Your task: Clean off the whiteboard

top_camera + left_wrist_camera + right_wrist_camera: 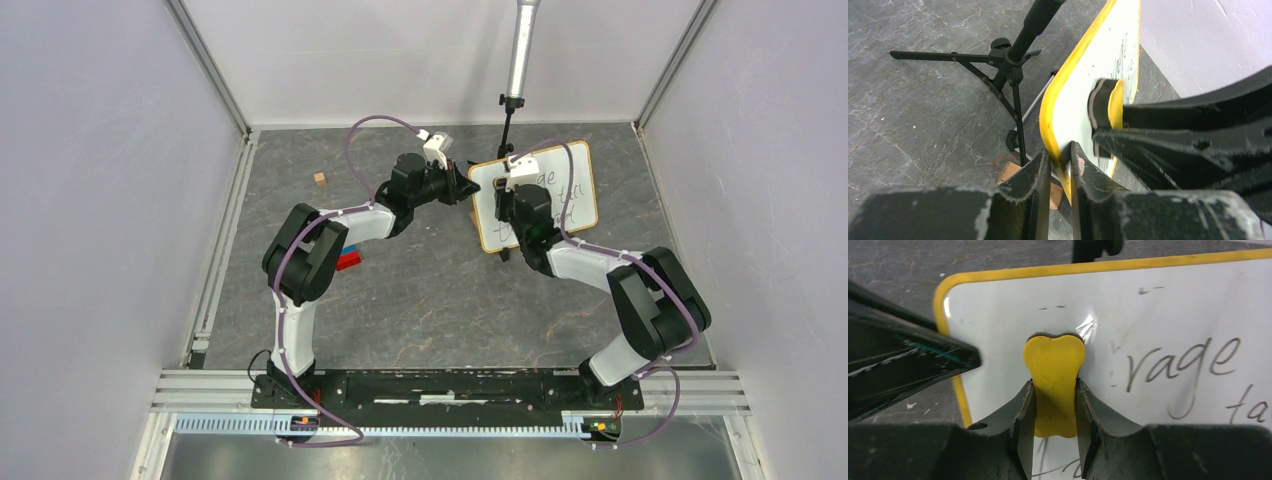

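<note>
The whiteboard (585,195) stands tilted at the back right, its frame yellow in the wrist views, with dark handwriting on its right part (1183,365). My left gripper (470,185) is shut on the board's left edge (1060,165), one finger on each side of the frame. My right gripper (1055,405) is shut on a yellow eraser (1054,365) with a dark felt face, pressed against the board's upper left area. The eraser also shows edge-on in the left wrist view (1108,102). The board around the eraser is white with faint marks.
A black tripod stand (1008,60) with a grey pole (522,50) stands just behind the board. A small wooden block (320,178) lies at the back left, and red and blue blocks (350,258) lie under the left arm. Another wooden block (1008,172) sits by the board's foot.
</note>
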`<state>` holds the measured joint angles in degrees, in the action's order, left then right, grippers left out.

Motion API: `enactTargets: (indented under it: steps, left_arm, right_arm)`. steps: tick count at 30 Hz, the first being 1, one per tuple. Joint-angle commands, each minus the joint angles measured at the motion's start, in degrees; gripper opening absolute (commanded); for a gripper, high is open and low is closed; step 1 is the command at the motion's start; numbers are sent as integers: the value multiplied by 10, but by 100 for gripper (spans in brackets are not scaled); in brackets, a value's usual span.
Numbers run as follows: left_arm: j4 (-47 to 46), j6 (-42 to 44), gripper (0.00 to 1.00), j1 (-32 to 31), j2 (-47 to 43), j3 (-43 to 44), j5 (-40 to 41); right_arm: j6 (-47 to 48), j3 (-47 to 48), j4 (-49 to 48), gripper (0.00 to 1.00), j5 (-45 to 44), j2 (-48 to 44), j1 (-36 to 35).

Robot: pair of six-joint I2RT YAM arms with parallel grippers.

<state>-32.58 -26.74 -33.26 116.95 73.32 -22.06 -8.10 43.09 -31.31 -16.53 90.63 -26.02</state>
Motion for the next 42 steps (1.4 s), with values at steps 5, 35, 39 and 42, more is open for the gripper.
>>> enactTargets:
  steps: [5, 35, 39, 42]
  left_arm:
    - [9, 49, 2, -5, -16, 2, 2]
    - [67, 93, 2, -6, -8, 25, 0]
    - [67, 94, 2, -7, -7, 25, 0]
    - [69, 96, 2, -8, -7, 26, 0]
  right_arm:
    - [38, 27, 22, 25, -17, 30, -24]
    - [-31, -14, 15, 26, 127, 18, 146]
    - [-23, 33, 11, 26, 129, 36, 88]
    - [-31, 58, -11, 26, 159, 54, 74]
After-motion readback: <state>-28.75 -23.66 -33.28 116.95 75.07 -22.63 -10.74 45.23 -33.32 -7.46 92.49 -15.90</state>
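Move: The right hand already has the yellow eraser against the whiteboard's left part. The half-erased "rage" it works on is centred some 9 cm to its right, about 2 cm farther out and slightly higher. From the right hand, the "tall" writing lies roughly 14 cm right and level ahead, and the board's upper left corner about 5 cm left and 4 cm farther out. For the left hand, pinching the board's left edge, "rage" lies about 15 cm right and 2 cm ahead. Keeping the eraser on the whiteboard, the right hand edges about 2 cm left, then sweeps roughly 15 cm right across "rage", drifting a few centimetres forward up the board and turning some 15 degrees clockwise. It then strokes back left about 9 cm, turning back as it goes. The left hand keeps its pinch on the board's edge. ##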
